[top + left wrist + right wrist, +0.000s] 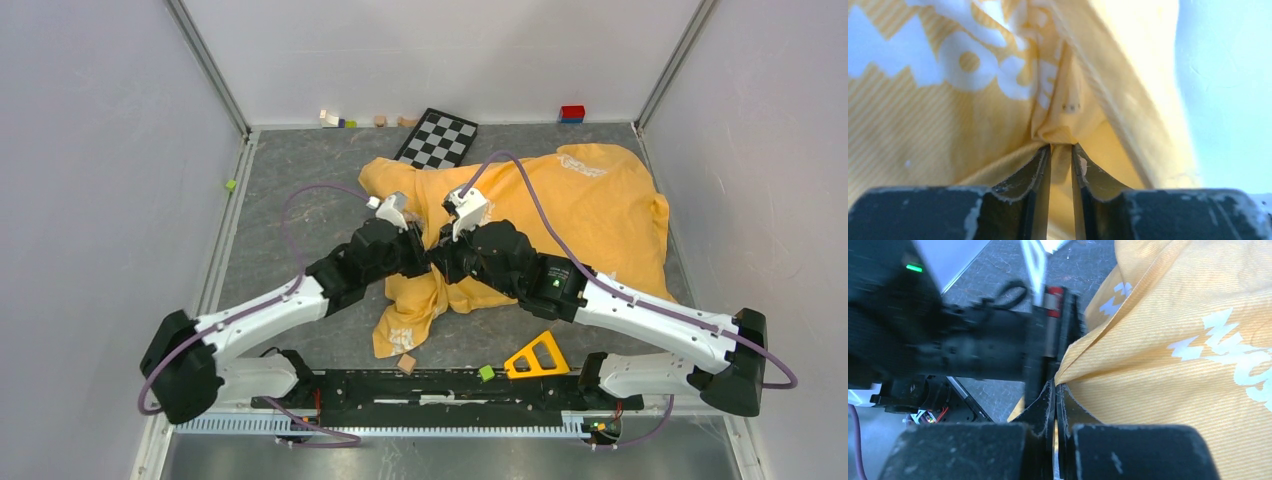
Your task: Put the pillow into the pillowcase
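Observation:
The orange-yellow pillowcase (560, 215) with white lettering lies bunched over a plump shape at the centre right of the table. Of the pillow (436, 214) only a small off-white patch shows between the two wrists; the rest is covered. My left gripper (424, 254) is nearly shut on a gathered fold of the pillowcase (973, 100), which is pinched between its fingertips (1061, 146). My right gripper (441, 258) meets it tip to tip and is shut on the hem of the pillowcase (1173, 365), with the cloth edge caught at its fingertips (1055, 384).
A checkerboard (438, 138) lies behind the cloth, and a red and blue block (572, 113) and small blocks (335, 120) line the back wall. A yellow triangle (537, 356), a green cube (486, 373) and a wooden cube (406, 364) sit near the base rail. The left arm (973, 340) fills the right wrist view's left side.

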Robot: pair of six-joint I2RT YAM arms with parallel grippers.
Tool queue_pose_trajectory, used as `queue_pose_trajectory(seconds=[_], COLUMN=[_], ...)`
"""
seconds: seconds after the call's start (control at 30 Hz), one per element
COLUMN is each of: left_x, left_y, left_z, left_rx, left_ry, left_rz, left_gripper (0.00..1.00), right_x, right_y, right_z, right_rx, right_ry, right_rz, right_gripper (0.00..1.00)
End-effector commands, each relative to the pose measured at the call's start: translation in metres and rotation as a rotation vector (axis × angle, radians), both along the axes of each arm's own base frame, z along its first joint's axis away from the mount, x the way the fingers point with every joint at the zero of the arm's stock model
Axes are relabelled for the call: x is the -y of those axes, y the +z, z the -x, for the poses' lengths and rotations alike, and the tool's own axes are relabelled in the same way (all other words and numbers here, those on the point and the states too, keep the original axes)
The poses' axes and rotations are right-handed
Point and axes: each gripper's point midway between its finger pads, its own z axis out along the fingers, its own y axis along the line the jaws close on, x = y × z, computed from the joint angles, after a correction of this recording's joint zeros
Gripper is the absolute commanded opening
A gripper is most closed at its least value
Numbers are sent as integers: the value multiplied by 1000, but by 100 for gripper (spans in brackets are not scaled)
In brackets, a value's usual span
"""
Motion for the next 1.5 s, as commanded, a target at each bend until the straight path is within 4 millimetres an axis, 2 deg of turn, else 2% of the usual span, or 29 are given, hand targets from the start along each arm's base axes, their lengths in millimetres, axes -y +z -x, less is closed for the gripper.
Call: queue_pose_trajectory(seconds=[0.0,0.07,0.27,0.43,0.53,0.63,0.77,0.83,0.87,0.97,1.13,1.23,1.3,1.37,1.47], left_x=[-28,-40,-83,-130,-143,-145,-146,-144,-143,-142,-139,-138,-137,-136,-133], left_y=[43,45,24,38,53,61,65,68,69,75,87,98,105,111,122], left_z=[12,19,32,34,36,38,40,41,41,40,37,36,35,35,34], left_rx=[63,53,7,61,93,106,113,116,118,128,157,179,192,204,233], left_ry=[52,67,162,296,316,310,295,282,279,271,253,246,237,225,199], left_rz=[34,16,-118,-211,-236,-235,-240,-238,-237,-237,-241,-248,-252,-259,-259], left_gripper=[28,27,25,28,29,30,32,33,34,35,39,43,47,50,62], right_x=[-11,-12,-16,-40,-60,-77,-74,-69,-68,-66,-64,-55,-43,-27,-1], right_y=[34,34,31,23,9,-25,-82,-101,-101,-77,-8,35,56,70,82], right_z=[-3,-3,-4,-11,-24,-40,-55,-57,-57,-55,-48,-41,-40,-41,-39], right_rx=[44,44,40,30,27,-1,-69,-104,-107,-71,10,62,99,133,167], right_ry=[8,9,13,43,37,19,-31,-29,-26,-14,30,45,25,-16,-72], right_rz=[-98,-98,-93,-71,-25,40,127,140,137,95,-13,-87,-108,-104,-95], right_gripper=[0,0,0,0,0,0,1,10,15,35,69,79,98,98,98])
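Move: The right hand still pinches the pillowcase's hem in mid-air; the middle of the pillowcase opening, where the hem belongs, lies about 8 cm ahead of it, 6 cm left and 15 cm below. From the same hand, the pillowcase's loose near corner is roughly 8 cm back and 8 cm left, the wooden block 14 cm back and 6 cm left, both some 25 cm down. From the left hand, in the cloth folds, the opening's middle is about 4 cm ahead, 5 cm left and 7 cm below. The left hand comes free of the cloth folds first, rising about 5 cm and drawing back a little, then swings some 13 cm to its left away from the opening, rolling about 15 degrees and finally climbing further as its fingers open wider. The right hand carries the pinched hem down about 12 cm while reaching 5 cm forward and 6 cm left onto the opening end of the pillowcase, opens wide to let go of the hem at the bottom, and lifts straight back up some 16 cm, drifting slightly right at the end. ##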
